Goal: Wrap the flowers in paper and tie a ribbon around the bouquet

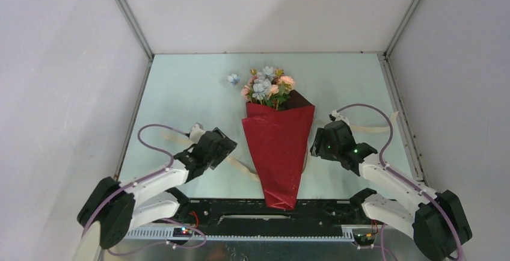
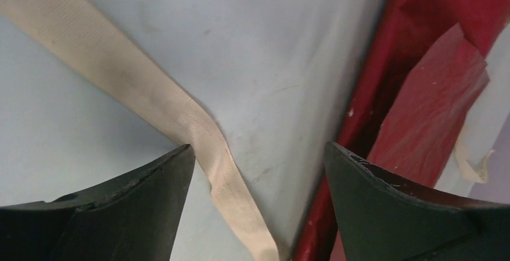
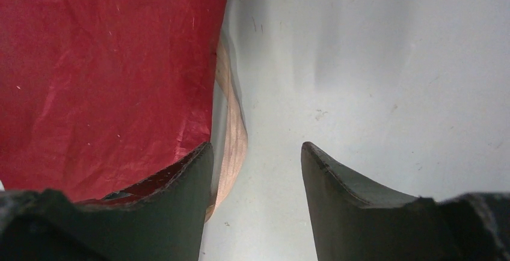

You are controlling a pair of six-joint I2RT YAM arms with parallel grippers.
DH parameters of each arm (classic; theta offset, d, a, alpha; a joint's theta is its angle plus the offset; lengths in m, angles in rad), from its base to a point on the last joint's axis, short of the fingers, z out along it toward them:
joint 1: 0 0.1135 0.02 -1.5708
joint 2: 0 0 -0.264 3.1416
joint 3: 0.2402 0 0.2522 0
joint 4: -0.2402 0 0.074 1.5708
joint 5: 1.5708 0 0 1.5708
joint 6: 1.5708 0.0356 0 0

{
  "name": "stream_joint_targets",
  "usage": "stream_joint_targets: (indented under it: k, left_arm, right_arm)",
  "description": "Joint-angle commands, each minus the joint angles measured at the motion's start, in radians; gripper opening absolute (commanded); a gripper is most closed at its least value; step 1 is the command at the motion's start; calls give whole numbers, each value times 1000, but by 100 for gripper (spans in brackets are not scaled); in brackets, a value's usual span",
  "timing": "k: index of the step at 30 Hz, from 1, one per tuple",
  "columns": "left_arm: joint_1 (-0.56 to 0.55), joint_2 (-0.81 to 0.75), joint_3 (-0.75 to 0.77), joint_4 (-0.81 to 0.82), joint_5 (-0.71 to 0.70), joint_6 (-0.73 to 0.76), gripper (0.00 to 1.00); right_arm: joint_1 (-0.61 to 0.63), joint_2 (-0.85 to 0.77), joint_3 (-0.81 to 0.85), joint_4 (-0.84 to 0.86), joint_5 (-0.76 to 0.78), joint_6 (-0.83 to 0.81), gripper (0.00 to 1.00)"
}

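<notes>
The paper [image 1: 278,153] is wrapped as a red cone round the flowers [image 1: 269,85], whose pink and pale blue heads stick out at its far end. The cream ribbon [image 1: 243,168] lies flat on the table and passes under the cone, coming out again on the right [image 1: 367,128]. My left gripper [image 1: 227,148] hovers left of the cone, open. In its wrist view the ribbon [image 2: 180,107] runs between the spread fingers [image 2: 258,145], beside the red paper [image 2: 421,92]. My right gripper [image 1: 317,144] is open at the cone's right edge, with the ribbon [image 3: 231,128] beside its left finger [image 3: 257,144] and the paper [image 3: 102,74] at left.
A loose pale blue flower head [image 1: 233,79] lies on the table left of the bouquet. White walls enclose the table [image 1: 180,92] on three sides. The cone's tip reaches the black rail [image 1: 240,210] at the near edge.
</notes>
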Motion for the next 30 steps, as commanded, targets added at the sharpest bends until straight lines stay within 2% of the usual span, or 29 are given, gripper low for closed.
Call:
stream_joint_targets:
  k: [1, 5, 9, 11, 18, 20, 21, 25, 30]
  left_arm:
    - [3, 154, -53, 137, 74, -5, 89]
    - [4, 299, 12, 226, 38, 3, 82]
    - [3, 433, 118, 168, 31, 31, 63]
    - [3, 487, 150, 137, 33, 27, 50]
    - [5, 600, 197, 70, 44, 25, 31]
    - [6, 621, 218, 45, 39, 39, 15]
    - [5, 630, 226, 34, 33, 53, 4]
    - [6, 587, 268, -43, -21, 104, 0]
    - [21, 333, 302, -181, -199, 154, 0]
  right_arm:
    - [-23, -51, -3, 36, 30, -5, 58]
    - [-52, -105, -20, 38, 34, -7, 58]
    - [-90, -143, -37, 29, 30, -13, 58]
    - [-108, -157, -41, 22, 26, -16, 58]
    - [-135, -186, -49, 16, 19, -22, 58]
    - [-140, -185, -49, 18, 18, -24, 58]
    - [-143, -185, -49, 18, 17, -25, 58]
    - [-149, -184, -51, 22, 19, -30, 58]
    - [-170, -173, -51, 33, 21, -39, 61]
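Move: The ribbon's left-hand run passes almost straight under the left hand, about 2 cm below its open fingers. The paper-wrapped bouquet's middle is roughly 18 cm to that hand's right and 2 cm farther out, its near edge about 9 cm away. The flower heads sit some 30 cm ahead and 15 cm to the right. From the right hand, the same ribbon run lies about 30 cm to the left and 4 cm back, 4 cm lower. The left fingers shut on the ribbon and pinch it: the hand sweeps low, forward and right, about 8 by 7 cm towards the bouquet's left edge, sinking a little as they close from nearly wide open, then turns back a couple of centimetres to the left. The right hand, still half open, backs away from the paper, 4 cm right and slightly up. ##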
